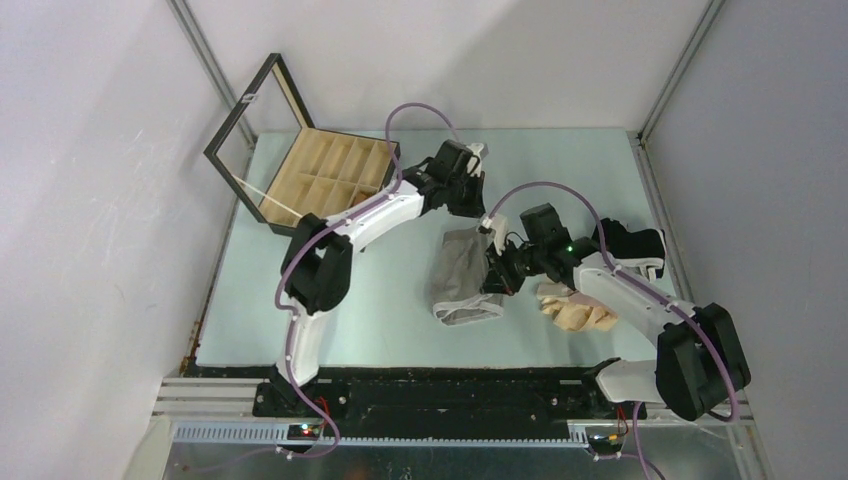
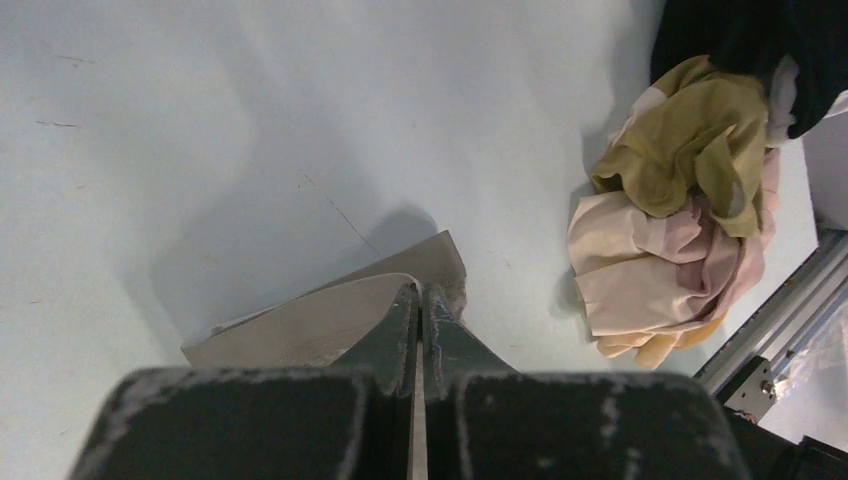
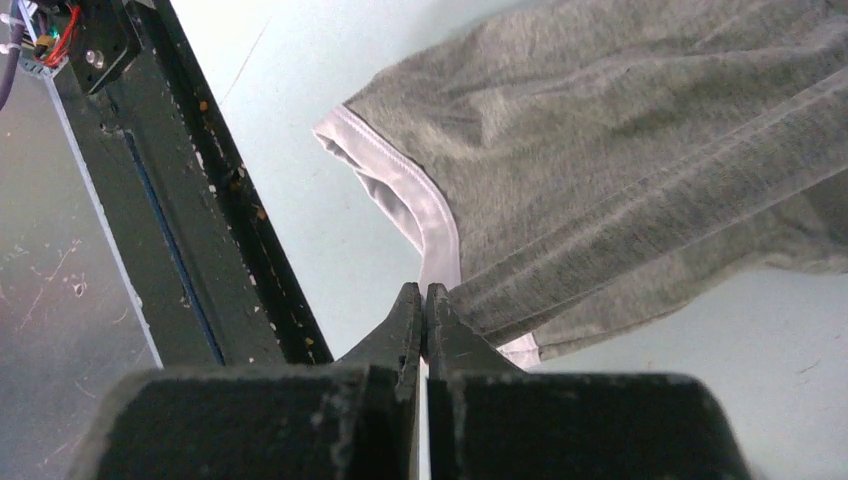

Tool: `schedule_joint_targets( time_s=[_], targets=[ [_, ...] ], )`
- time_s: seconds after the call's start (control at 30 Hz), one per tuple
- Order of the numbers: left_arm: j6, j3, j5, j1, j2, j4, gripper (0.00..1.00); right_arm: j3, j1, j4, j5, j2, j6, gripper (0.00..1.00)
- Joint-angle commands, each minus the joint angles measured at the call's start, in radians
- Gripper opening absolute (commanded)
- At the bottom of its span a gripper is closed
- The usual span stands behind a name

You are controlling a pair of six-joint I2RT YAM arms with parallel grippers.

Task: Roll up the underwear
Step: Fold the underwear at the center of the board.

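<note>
The grey underwear point(image 1: 462, 278) with pale trim lies mid-table, held between both grippers. My left gripper point(image 1: 470, 208) is at its far edge; in the left wrist view the left gripper point(image 2: 420, 290) is shut with a raised corner of the grey underwear point(image 2: 320, 325) pinched at its tips. My right gripper point(image 1: 497, 274) is at the garment's right side. The right wrist view shows the right gripper point(image 3: 424, 290) shut on the waistband edge of the grey underwear point(image 3: 620, 170), whose folds pull toward the tips. A crumpled pile of beige, pink and brownish underwear point(image 1: 575, 310) point(image 2: 660, 230) lies to the right, with black underwear point(image 1: 632, 245) behind it.
The black-framed wooden box point(image 1: 325, 175) stands open at the back left, behind the left arm. A black rail point(image 3: 180, 200) runs along the table edge in the right wrist view. Grey walls enclose the pale table point(image 1: 300, 310) on three sides.
</note>
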Motion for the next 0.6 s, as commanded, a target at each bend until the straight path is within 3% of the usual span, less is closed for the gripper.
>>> schedule_joint_targets(
  time_s=[0.0,0.57],
  targets=[
    [-0.003,0.047,-0.032,-0.010,0.041,0.037,0.00,-0.019,-0.009,-0.034,-0.043,0.021,0.043,0.00],
    [0.043,0.092,-0.125,-0.017,0.099,0.004,0.00,-0.017,-0.075,0.044,0.007,0.145,0.191,0.00]
  ],
)
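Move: Each hand already holds one end of the grey underwear's lifted edge, the left hand the far end and the right hand the near end. The middle of the underwear lying on the board is about 13 cm back, 2 cm left and 11 cm below the left hand. From the right hand it is some 4 cm ahead, 4 cm left and 10 cm below. The clothes pile sits about 22 cm right of the right hand and 3 cm back. The box's middle is roughly 36 cm left of the left hand and 9 cm ahead. Downward, both hands together: the left sinks about 5 cm almost straight, the right about 4 cm while easing slightly to its right, bringing the stretched edge down towards the lying half of the underwear. The right wrist turns some 15 degrees, partly clockwise, while the left stays nearly level; both descents slow towards the end. Both sets of fingers stay shut on the cloth. ##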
